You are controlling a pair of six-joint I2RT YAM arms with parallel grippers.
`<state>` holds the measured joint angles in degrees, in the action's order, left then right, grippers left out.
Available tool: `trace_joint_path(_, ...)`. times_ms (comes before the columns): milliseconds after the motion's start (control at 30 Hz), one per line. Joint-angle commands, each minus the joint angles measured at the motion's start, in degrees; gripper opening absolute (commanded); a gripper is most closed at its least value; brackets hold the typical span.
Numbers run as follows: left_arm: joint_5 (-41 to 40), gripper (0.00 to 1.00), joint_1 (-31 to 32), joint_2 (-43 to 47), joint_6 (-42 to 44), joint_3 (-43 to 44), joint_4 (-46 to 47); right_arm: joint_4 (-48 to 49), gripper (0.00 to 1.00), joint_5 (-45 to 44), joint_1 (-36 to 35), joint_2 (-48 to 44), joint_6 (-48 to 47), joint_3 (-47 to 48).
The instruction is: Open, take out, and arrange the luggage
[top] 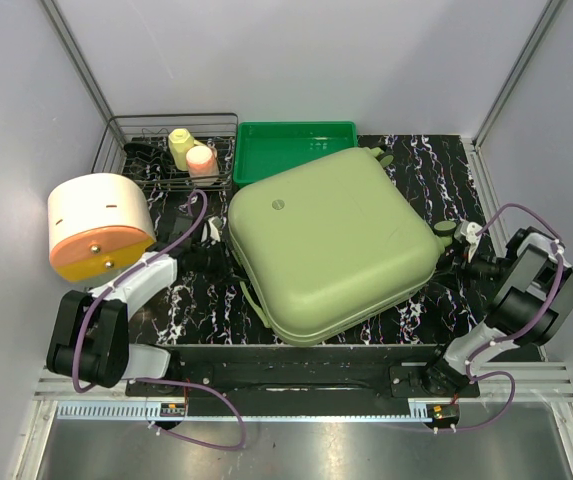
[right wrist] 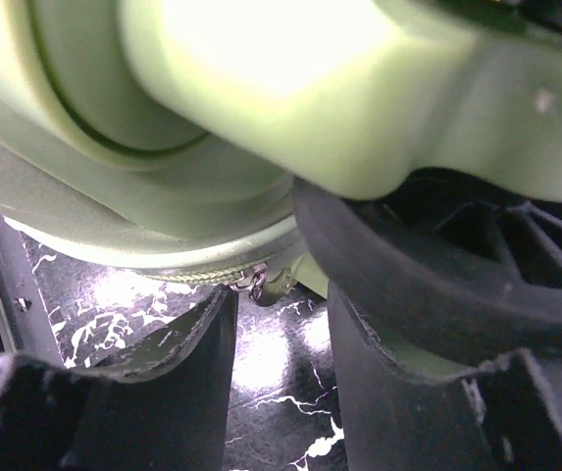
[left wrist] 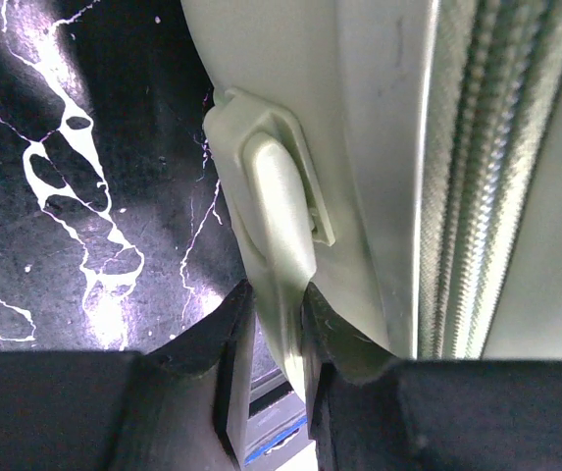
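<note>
The luggage [top: 331, 240], a pale olive-green hard-shell suitcase, lies flat and closed in the middle of the table. At its left side is my left gripper [top: 206, 242]. The left wrist view shows that gripper [left wrist: 276, 299] shut on the suitcase's side handle [left wrist: 281, 196], beside the closed zip [left wrist: 477, 196]. My right gripper [top: 456, 250] is at the right corner by a wheel [top: 446, 228]. Seen from the right wrist, the gripper [right wrist: 281, 299] is open, with bare table showing between the fingers. The metal zip pull [right wrist: 261, 283] hangs just past the tips, and a dark wheel [right wrist: 457, 265] sits over the right finger.
A bright green tray [top: 296, 140] lies behind the suitcase. A wire rack [top: 131, 150] at the back left holds a yellow bottle [top: 179, 148] and a pink container [top: 202, 160]. A cream and orange cylinder [top: 96, 225] stands at the left, above the left arm. White walls enclose the black marbled table [top: 436, 160].
</note>
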<state>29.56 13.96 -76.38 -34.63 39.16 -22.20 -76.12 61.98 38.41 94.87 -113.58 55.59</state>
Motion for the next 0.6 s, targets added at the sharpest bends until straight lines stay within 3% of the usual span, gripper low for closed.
trace_joint_path(0,2.78,0.0,2.57,-1.23,-0.96,0.83,4.17,-17.75,0.49,0.17,-0.8,-2.32,-39.18,-0.13)
trace_joint_path(133,2.43,0.0,3.27,-1.49,-1.23,1.19,4.35,-17.75,0.4,0.69,-0.97,-2.14,-39.26,0.22)
trace_joint_path(400,1.29,0.0,3.27,-1.14,-0.53,0.66,3.83,-17.84,0.0,0.51,-2.03,-4.34,-39.17,-1.1)
trace_joint_path(567,0.94,0.0,2.31,-0.7,0.35,0.66,2.86,-17.84,0.0,0.78,-1.85,-3.29,-39.09,0.3)
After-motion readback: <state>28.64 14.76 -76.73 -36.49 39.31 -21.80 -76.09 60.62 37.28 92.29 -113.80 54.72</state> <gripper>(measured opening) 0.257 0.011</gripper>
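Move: The zipper pull on the suitcase's near right corner hangs just beyond my open right fingertips, some 2 cm left and 1 cm ahead, about 1 cm lower. The suitcase wheel stands about 5 cm ahead, 1 cm to the left and 4 cm higher; the suitcase's middle is roughly 21 cm left, 4 cm ahead and 2 cm up. From my left hand, the pull lies about 39 cm to the right, 1 cm ahead and 2 cm above. I close my half-open right fingers fully on the zipper pull beneath the suitcase's wheel corner, keeping the wrist nearly unchanged while the hand eases about half a centimetre left and then half a centimetre back. My left hand stays put and keeps its pinch on the strap at the suitcase's other end. ##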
